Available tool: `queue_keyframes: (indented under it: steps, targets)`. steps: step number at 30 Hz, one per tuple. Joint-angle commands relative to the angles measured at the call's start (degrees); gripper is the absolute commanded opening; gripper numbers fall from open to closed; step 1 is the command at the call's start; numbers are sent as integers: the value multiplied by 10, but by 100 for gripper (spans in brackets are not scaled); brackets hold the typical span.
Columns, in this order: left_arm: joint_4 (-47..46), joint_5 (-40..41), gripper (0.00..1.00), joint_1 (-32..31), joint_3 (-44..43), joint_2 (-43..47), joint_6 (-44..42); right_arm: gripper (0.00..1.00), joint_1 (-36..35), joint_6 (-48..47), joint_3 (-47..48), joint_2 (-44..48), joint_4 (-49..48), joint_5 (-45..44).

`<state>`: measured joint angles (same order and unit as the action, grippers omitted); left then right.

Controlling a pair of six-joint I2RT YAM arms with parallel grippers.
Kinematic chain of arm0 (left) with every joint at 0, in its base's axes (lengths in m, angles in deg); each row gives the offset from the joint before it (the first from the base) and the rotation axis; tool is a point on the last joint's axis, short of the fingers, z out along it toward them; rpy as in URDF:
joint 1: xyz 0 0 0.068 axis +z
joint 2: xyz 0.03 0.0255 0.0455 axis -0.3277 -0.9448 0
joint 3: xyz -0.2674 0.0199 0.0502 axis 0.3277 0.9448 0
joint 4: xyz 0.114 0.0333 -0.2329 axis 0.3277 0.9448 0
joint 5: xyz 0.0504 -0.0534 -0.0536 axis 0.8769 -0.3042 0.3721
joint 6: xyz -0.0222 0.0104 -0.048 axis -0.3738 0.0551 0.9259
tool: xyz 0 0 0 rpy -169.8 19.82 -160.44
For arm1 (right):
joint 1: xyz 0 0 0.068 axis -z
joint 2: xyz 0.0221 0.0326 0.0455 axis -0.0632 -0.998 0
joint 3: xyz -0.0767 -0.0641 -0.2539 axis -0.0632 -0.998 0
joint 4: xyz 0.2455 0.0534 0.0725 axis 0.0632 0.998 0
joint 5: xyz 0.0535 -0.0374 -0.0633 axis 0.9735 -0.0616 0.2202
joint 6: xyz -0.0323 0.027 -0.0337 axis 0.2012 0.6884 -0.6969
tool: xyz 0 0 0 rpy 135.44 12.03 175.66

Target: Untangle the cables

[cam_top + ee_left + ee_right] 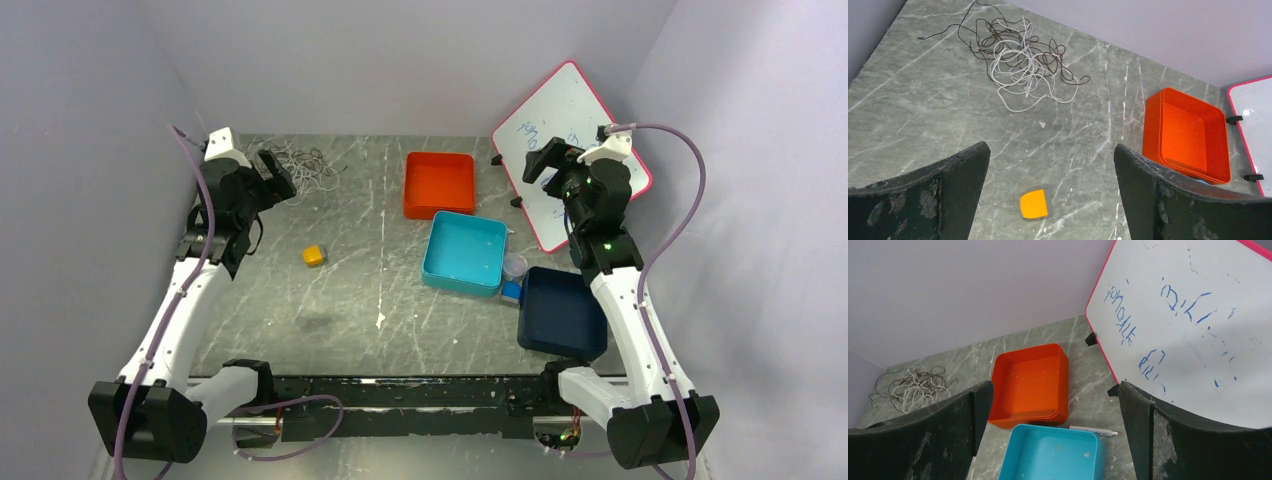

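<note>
The cables (305, 165) lie in one tangled heap of white and dark thin cords at the far left of the table. They show clearly in the left wrist view (1023, 65) and small at the left of the right wrist view (913, 387). My left gripper (272, 178) is open and empty, held above the table just near and left of the heap; its jaws (1050, 150) stand wide apart. My right gripper (545, 160) is open and empty, raised at the far right in front of the whiteboard, far from the cables; it also shows in its wrist view (1055, 387).
An orange tray (439, 184) stands at the back centre, a teal tray (465, 252) in front of it, and a navy tray (560, 312) at the right. A whiteboard (565, 140) leans at the back right. A yellow block (314, 256) and a marker (1093, 430) lie on the table.
</note>
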<state>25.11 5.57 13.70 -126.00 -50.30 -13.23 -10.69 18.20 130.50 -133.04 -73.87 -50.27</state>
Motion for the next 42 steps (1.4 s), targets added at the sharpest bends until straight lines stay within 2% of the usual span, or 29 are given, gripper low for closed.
queue_keyframes:
  steps: [1,11,13,22,29,35,42]
  targets:
    - [-14,-11,98,6,-26,-11,4,100,7,7,-2,15,-17,0]
    - [-15,-19,99,10,-48,-47,-13,100,7,0,-5,10,-6,22]
    - [-4,-35,99,20,-67,-76,-39,100,8,-1,-2,9,0,28]
    - [14,-135,99,100,-186,-249,-73,100,8,14,-9,-1,20,46]
    - [3,-157,99,117,-299,-413,-135,100,8,15,4,-19,59,87]
    - [17,-186,99,119,-407,-538,-167,100,7,24,-41,14,73,113]
    - [23,-202,99,119,-504,-637,-176,100,7,25,-73,38,102,129]
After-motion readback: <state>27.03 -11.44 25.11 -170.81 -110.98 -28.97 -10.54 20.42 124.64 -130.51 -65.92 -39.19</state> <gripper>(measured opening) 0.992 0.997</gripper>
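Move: The cable tangle lies about 24 cm ahead of the left hand, some 4 cm to its left and about 26 cm below. The yellow block is 3 cm ahead and 6 cm to the right of that hand, and the orange bin about 21 cm ahead and 31 cm to the right, both on the table. From the right hand the tangle lies about 24 cm ahead, 58 cm left and 33 cm below. Open left hand reaches 22 cm forward and 14 cm down towards the tangle, tipping down; open right sinks 7 cm. ##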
